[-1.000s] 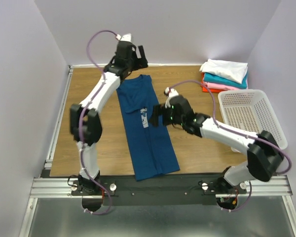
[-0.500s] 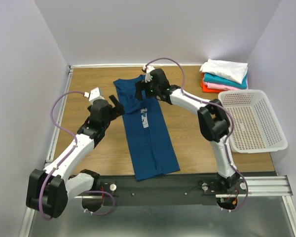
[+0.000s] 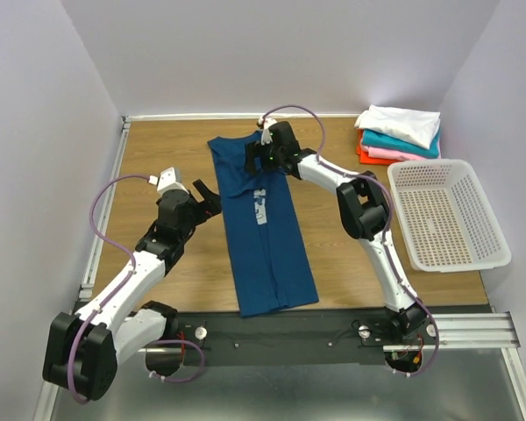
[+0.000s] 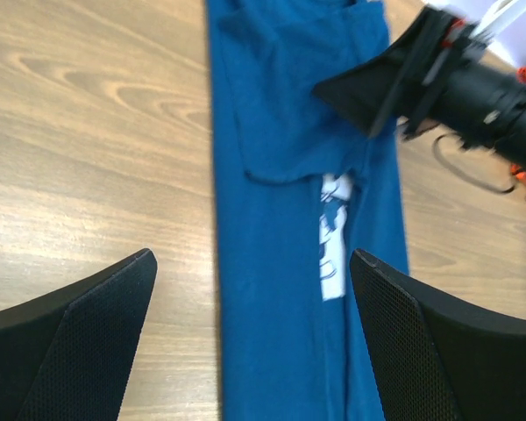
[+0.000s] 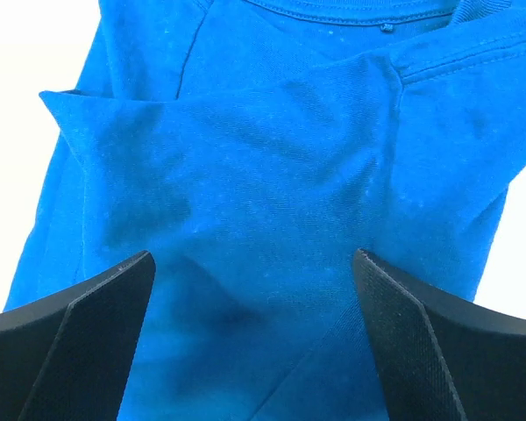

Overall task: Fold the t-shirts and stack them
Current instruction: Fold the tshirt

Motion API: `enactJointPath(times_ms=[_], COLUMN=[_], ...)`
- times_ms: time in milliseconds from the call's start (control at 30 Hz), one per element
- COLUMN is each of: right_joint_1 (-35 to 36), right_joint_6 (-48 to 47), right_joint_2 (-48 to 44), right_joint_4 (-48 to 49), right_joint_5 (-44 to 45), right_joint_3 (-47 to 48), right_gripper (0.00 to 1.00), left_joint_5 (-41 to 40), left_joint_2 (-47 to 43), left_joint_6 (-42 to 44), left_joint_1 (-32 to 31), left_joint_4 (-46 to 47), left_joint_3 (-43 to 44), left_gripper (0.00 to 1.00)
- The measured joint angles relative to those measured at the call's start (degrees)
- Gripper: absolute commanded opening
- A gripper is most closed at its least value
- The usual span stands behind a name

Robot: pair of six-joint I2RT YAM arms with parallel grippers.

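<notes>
A navy blue t-shirt (image 3: 265,230), folded lengthwise into a long strip with part of its white print (image 3: 259,208) showing, lies flat on the wooden table. My left gripper (image 3: 209,200) hovers open beside the strip's left edge, near the middle. In the left wrist view the t-shirt (image 4: 276,263) runs between the spread fingers of my left gripper (image 4: 252,263). My right gripper (image 3: 252,160) is open above the collar end, and its own view shows the t-shirt (image 5: 263,175) with folded sleeves below it. Neither gripper holds anything. Folded white, teal, pink and orange-red t-shirts (image 3: 399,132) are stacked at the back right.
A white perforated basket (image 3: 444,213) stands on the right side of the table, just in front of the stack. Bare wood (image 3: 158,167) lies left of the blue strip. Walls close in the table on the left, back and right.
A second ago the left gripper was at the shirt's collar end and the right at its middle. Now the left is beside the middle and the right over the collar. The shirt has shifted slightly to the back and right.
</notes>
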Motion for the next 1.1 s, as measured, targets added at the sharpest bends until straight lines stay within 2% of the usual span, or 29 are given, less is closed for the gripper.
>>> enactJointPath(times_ms=[200, 600, 900, 1033, 1100], right_joint_1=[-3.67, -8.68, -8.7, -8.7, -8.7], right_joint_6=[0.35, -0.79, -1.7, -0.31, 0.59], right_joint_2=[-0.59, -0.74, -1.11, -4.76, -9.11], right_joint_4=[0.96, 0.28, -1.4, -3.69, -4.07], right_joint_5=[3.48, 4.55, 3.17, 1.88, 0.96], right_joint_3=[-1.55, -1.29, -0.96, -2.86, -5.9], right_gripper=[1.0, 1.0, 1.0, 1.0, 1.0], left_joint_5=[3.28, 12.96, 16.92, 16.94, 16.94], left_joint_2=[3.13, 7.93, 6.16, 3.23, 0.81], left_joint_6=[0.07, -0.09, -4.79, -8.92, -11.54], left_joint_1=[-0.07, -2.03, -9.62, -13.57, -15.61], left_joint_4=[1.64, 4.22, -4.11, -8.94, -11.43], left_joint_3=[-0.52, -3.8, -8.17, -9.38, -10.21], left_gripper=[0.98, 0.98, 0.98, 0.98, 0.93])
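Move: The folded t-shirt lies slanted, its far end right under the open right fingers, about 1 cm below the hand point; the chest print is some 14 cm back and 2 cm right of them, the near end about 43 cm back and 7 cm right. From the left hand, the shirt's near-left corner is roughly 32 cm back, 7 cm right and 12 cm down, the print about 2 cm back and 14 cm right. The t-shirt's far end is pushed along the table by the right hand's open fingers, about 10 cm right and 5 cm forward, the hand turning some 12 degrees clockwise; it pauses, then rises off the cloth, drawing slightly back. The left hand, wide open, goes right and down, then mainly back towards the shirt's near-left corner, tipping down and turning clockwise. ##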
